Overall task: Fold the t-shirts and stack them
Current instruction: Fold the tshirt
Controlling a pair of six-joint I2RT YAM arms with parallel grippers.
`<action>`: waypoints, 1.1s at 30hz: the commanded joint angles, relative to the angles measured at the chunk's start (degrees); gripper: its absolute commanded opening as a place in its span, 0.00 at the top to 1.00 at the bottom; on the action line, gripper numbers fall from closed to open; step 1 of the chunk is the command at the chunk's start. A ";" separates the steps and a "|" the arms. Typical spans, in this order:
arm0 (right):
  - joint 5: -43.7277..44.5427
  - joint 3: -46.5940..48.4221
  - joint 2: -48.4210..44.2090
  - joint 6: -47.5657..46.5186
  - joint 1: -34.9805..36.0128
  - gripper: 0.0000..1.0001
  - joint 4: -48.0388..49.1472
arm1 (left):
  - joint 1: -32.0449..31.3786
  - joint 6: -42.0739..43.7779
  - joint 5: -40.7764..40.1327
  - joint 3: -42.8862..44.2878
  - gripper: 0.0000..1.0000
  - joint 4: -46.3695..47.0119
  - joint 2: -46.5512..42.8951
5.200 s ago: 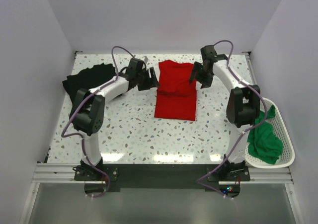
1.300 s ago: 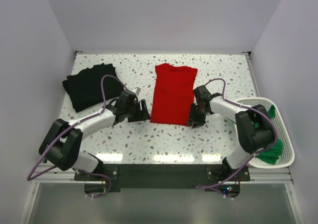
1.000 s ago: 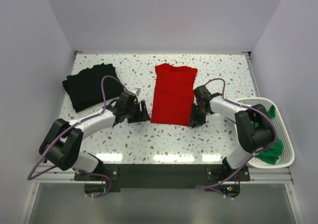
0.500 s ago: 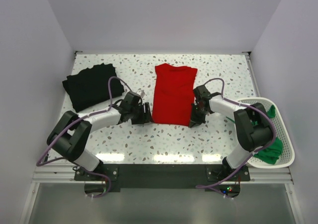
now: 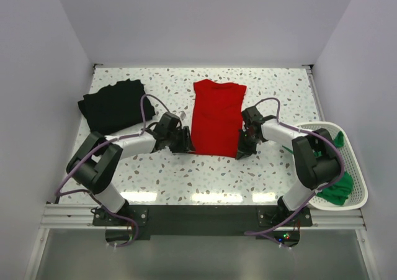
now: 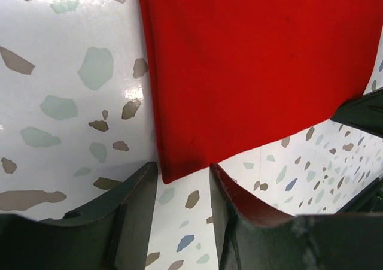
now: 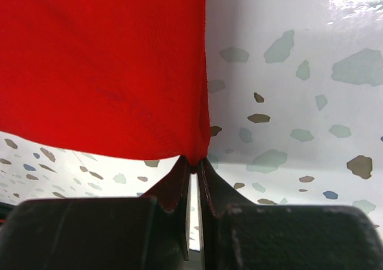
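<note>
The red t-shirt (image 5: 216, 115) lies folded into a long strip mid-table, collar at the far end. My left gripper (image 5: 187, 141) is at its near left corner; in the left wrist view the left gripper (image 6: 182, 171) is open, its fingers either side of the red t-shirt's (image 6: 257, 66) corner tip. My right gripper (image 5: 242, 148) is at the near right corner. In the right wrist view the right gripper (image 7: 195, 162) is shut on the red t-shirt's (image 7: 102, 60) corner. A folded black t-shirt (image 5: 115, 106) lies at the far left. A green t-shirt (image 5: 335, 190) sits crumpled in the basket.
The white perforated basket (image 5: 361, 179) stands at the table's right edge, beside the right arm's base. White walls close in the table on the left, back and right. Speckled tabletop (image 5: 186, 174) shows between the red t-shirt and the near edge.
My left gripper slid right to the red t-shirt's near left corner and its jaws narrowed. My right gripper closed on the near right corner.
</note>
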 commanded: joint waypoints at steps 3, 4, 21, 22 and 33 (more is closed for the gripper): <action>2.20 -0.61 2.52 -0.52 0.37 1.00 1.35 | -1.06 -0.42 1.58 -0.71 0.61 -1.81 2.18; 2.29 -0.43 2.52 -0.51 0.46 1.00 1.26 | -1.32 -0.51 1.66 -0.80 0.63 -1.98 2.44; 3.52 -1.40 -2.48 0.80 0.37 1.00 -3.31 | -2.38 0.63 -3.87 0.60 1.00 -8.66 1.22; 3.60 -1.83 -3.01 0.98 0.46 1.00 -3.57 | -2.38 0.63 -4.39 0.52 1.00 -9.01 0.52; 2.82 -1.49 -7.67 1.24 0.37 1.00 -7.09 | -2.47 -0.07 -3.88 0.60 1.00 -9.72 -3.70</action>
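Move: The red t-shirt's near-left corner lies almost between the left hand's half-open fingers, about 1 cm back, 1 cm to the right and 1 cm below. The folded shirt's middle is some 11 cm ahead and 10 cm to the right of that hand; the black shirt is about 15 cm ahead and 26 cm to its left. The right hand already holds the near-right corner; from it, the shirt's far end lies roughly 26 cm ahead and 6 cm to the left. The red shirt's near-left corner gets pinched as the left hand eases back, right and down, about 1 cm each way, and shuts its fingers. That hand then draws back slightly more and to the left. The right hand keeps its pinch, stays put at first, then pulls back about 1.5 cm and a little right while lifting about 1.5 cm, spreading the near edge between the hands. ##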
